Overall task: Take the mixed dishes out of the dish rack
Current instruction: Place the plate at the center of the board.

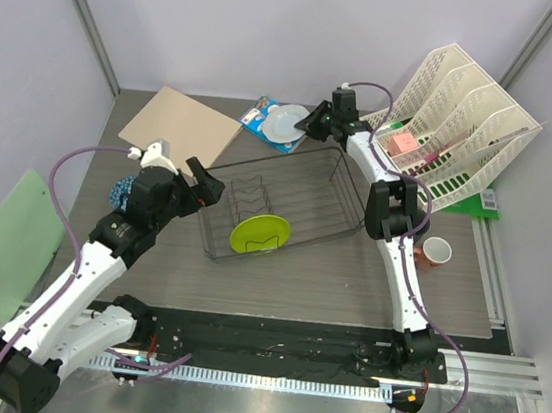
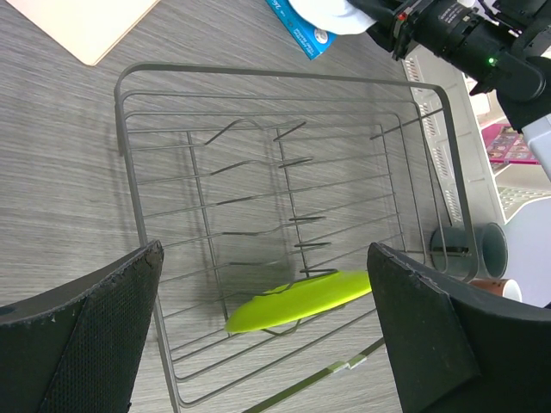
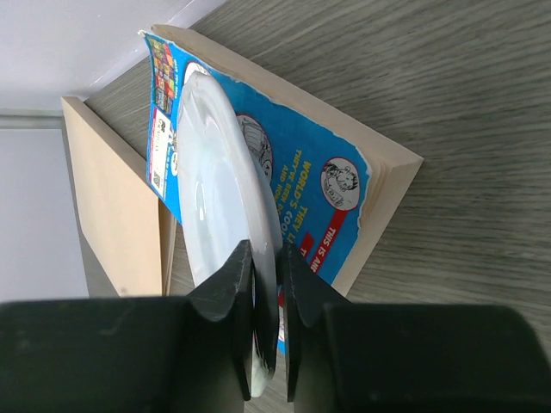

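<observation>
The dish rack [image 1: 354, 192] [image 2: 293, 76] is a dark wire basket in the middle of the table. A lime-green plate [image 1: 261, 233] [image 2: 301, 299] leans on its prongs at the near end. My left gripper [image 1: 208, 184] [image 2: 265, 258] hovers open at the rack's left side, holding nothing. My right gripper [image 1: 312, 125] [image 3: 267, 258] is behind the rack, shut on the rim of the white plate [image 1: 286, 121] [image 3: 215, 189], which lies on a blue book [image 1: 259, 124] [image 3: 323, 181]. A salmon-pink cup [image 1: 437, 252] and a grey mug [image 2: 469, 249] stand right of the rack. A blue speckled bowl [image 1: 122, 191] sits left of my left arm.
A tan board [image 1: 180, 124] lies at the back left, partly under the blue book. A white slotted organiser [image 1: 462, 124] stands at the back right. A pale green sheet [image 1: 5, 239] leans by the left wall. Walls close in the table on three sides.
</observation>
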Tool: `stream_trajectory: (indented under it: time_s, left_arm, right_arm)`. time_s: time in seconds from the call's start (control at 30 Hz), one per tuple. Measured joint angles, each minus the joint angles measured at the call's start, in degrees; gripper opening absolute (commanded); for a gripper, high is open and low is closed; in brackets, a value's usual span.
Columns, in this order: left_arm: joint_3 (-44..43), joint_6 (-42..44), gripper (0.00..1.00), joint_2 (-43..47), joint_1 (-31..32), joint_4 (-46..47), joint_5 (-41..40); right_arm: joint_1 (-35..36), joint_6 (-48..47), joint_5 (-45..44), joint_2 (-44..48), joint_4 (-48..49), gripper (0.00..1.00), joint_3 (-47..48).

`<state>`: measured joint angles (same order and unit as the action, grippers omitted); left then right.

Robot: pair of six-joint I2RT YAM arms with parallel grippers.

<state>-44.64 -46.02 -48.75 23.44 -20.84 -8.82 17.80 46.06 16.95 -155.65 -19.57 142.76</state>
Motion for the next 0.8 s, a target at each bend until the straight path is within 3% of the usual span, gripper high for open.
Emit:
stream_trajectory:
  time_s: [0.3, 0.8]
  left_arm:
    - [0.8, 0.0, 1.00, 0.0, 0.0, 0.2, 0.0]
    - [1.0, -0.3, 1.00, -2.8, 0.0, 0.9, 0.6]
  right_arm:
    - [0.0, -0.1, 0.9, -0.1, 0.2, 0.37, 0.7]
    - [0.0, -6.0, -5.0, -0.1, -5.3, 0.43, 1.0]
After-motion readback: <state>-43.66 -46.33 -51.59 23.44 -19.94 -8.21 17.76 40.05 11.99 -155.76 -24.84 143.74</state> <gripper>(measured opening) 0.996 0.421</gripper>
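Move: The white plate is gripped by its right-hand rim in the right gripper. Its middle is about 6 cm to the left, some 2 cm farther out and a little lower, tilted over the blue book. The book's middle is about 8 cm left and 1 cm ahead, 4 cm below; the tan board some 34 cm left and 6 cm back; the dish rack about 20 cm back and 3 cm left. From the left gripper the plate lies roughly 36 cm ahead, 14 cm right and 16 cm lower. Hold the right hand almost still over the blue book's right side while its fingers let go of the plate's rim, opening from nearly shut to a bit under half. Then ease it about 2 cm to the right and nearly as far down, rolling the wrist some 10 degrees left side down, with the rim still between the parted fingers. Let the open left gripper sink about 2 cm over the rack's left side. ##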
